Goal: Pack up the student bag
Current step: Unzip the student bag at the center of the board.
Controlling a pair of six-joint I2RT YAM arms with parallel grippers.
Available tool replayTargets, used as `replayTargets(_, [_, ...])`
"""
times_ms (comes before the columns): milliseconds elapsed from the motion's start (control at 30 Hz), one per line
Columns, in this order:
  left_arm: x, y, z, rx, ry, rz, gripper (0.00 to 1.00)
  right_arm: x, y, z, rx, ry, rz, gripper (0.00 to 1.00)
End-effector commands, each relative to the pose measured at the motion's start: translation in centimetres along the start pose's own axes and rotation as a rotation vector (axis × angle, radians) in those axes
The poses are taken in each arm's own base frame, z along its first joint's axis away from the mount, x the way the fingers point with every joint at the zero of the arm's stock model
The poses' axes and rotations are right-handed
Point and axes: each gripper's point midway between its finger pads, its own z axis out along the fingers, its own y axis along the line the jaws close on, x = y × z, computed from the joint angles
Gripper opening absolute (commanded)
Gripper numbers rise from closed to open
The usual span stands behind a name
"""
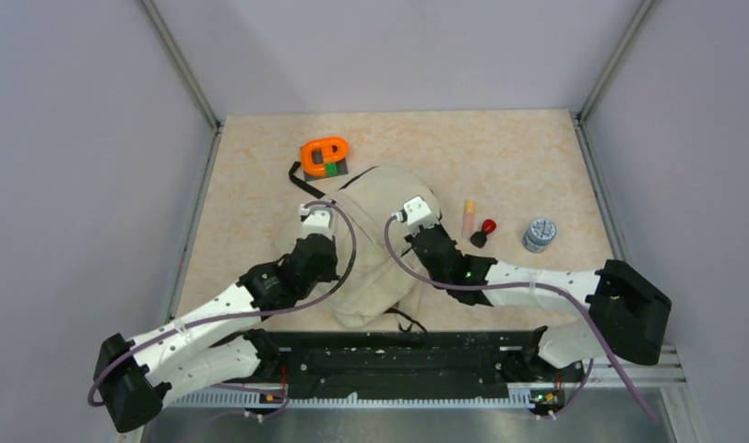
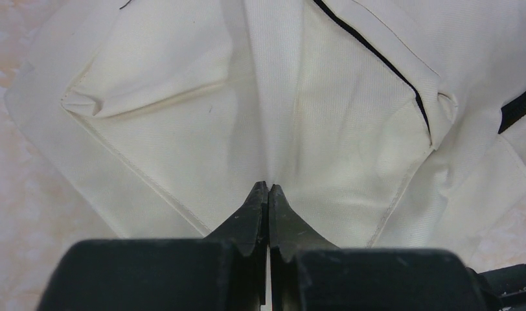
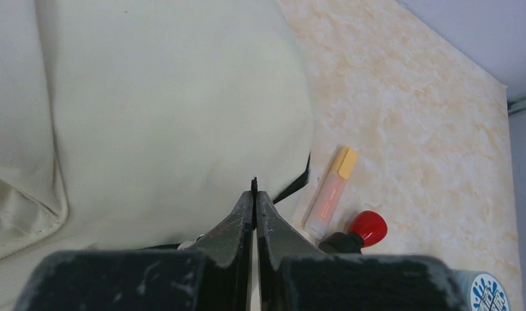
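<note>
The student bag (image 1: 380,240), a beige fabric backpack, lies crumpled in the middle of the table, between both arms. My left gripper (image 1: 321,210) rests on its left side. In the left wrist view the jaws (image 2: 268,184) are shut, with a crease of bag cloth (image 2: 182,129) running up from the tips. My right gripper (image 1: 415,209) sits at the bag's right edge. In the right wrist view (image 3: 254,192) it is shut on a thin black zipper tab that pokes out between the tips, beside the bag's rounded side (image 3: 150,97).
An orange block (image 1: 324,155) lies behind the bag on a dark pad. Right of the bag are a pink tube with a yellow cap (image 1: 469,216) (image 3: 330,191), a black piece with a red knob (image 1: 484,231) (image 3: 367,228) and a blue-and-white tin (image 1: 540,234) (image 3: 490,295).
</note>
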Motion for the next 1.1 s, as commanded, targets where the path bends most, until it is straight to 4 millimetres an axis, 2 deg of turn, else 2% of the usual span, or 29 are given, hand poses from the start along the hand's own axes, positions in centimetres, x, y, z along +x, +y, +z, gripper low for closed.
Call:
replayTargets(0, [-0.8, 1.8, -0.7, -0.078, -0.043, -0.003, 0.00, -2.3, -2.6, 0.3, 0.074, -0.046, 0.110, 0.00])
replayTargets(200, [-1.1, 3.6, -1.5, -0.153, -0.074, -0.021, 0.00, -2.6, -4.0, 1.6, 0.069, -0.041, 0.167, 0.00])
replayTargets(333, [-1.4, 5.3, -2.4, -0.223, -0.109, -0.059, 0.00, -2.9, -5.7, 2.6, 0.084, -0.032, 0.188, 0.00])
replayTargets(467, [-2.0, 6.1, -3.1, -0.242, -0.157, -0.110, 0.00, -3.0, -6.6, 3.4, 0.076, -0.033, 0.209, 0.00])
replayTargets(633, [-2.7, 6.1, -3.8, -0.225, -0.184, -0.115, 0.00, -2.9, -6.1, 3.7, 0.025, -0.018, 0.224, 0.00])
replayTargets(700, [-3.1, 5.4, -3.9, -0.181, -0.179, -0.076, 0.03, -3.2, -5.1, 3.4, -0.041, -0.037, 0.235, 0.00])
replayTargets(767, [-3.8, 3.8, -4.2, -0.096, -0.171, -0.009, 0.25, -3.6, -4.0, 3.0, -0.114, -0.060, 0.247, 0.00])
replayTargets(833, [-4.9, 1.7, -4.5, 0.015, -0.179, 0.066, 0.54, -4.0, -3.1, 2.5, -0.176, -0.083, 0.254, 0.00])
replayTargets(867, [-5.6, 0.8, -4.8, 0.058, -0.190, 0.091, 0.62, -4.2, -2.6, 2.2, -0.206, -0.089, 0.283, 0.00])
replayTargets(933, [-7.4, -1.7, -5.3, 0.163, -0.226, 0.145, 0.70, -4.7, -2.0, 1.6, -0.258, -0.112, 0.316, 0.00])
replayTargets(1067, [-9.0, -6.3, -4.7, 0.341, -0.258, 0.201, 0.72, -5.4, -1.4, 0.5, -0.316, -0.144, 0.371, 0.00])
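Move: The right hand already grips the zip pull; the student bag's far right edge, towards which the zip runs, lies about 6 cm ahead, 5 cm to its right and slightly lower. On the table some 11 cm below, the orange-capped tube lies 5 cm ahead and 14 cm right, the red-and-black stamp 2 cm ahead and 17 cm right. From the left hand, still pinching bag cloth, the zip pull is about 6 cm ahead and 15 cm right. Right hand drags the zip pull about 5 cm forward-right, then left-up; left releases the cloth, rising 6 cm. ##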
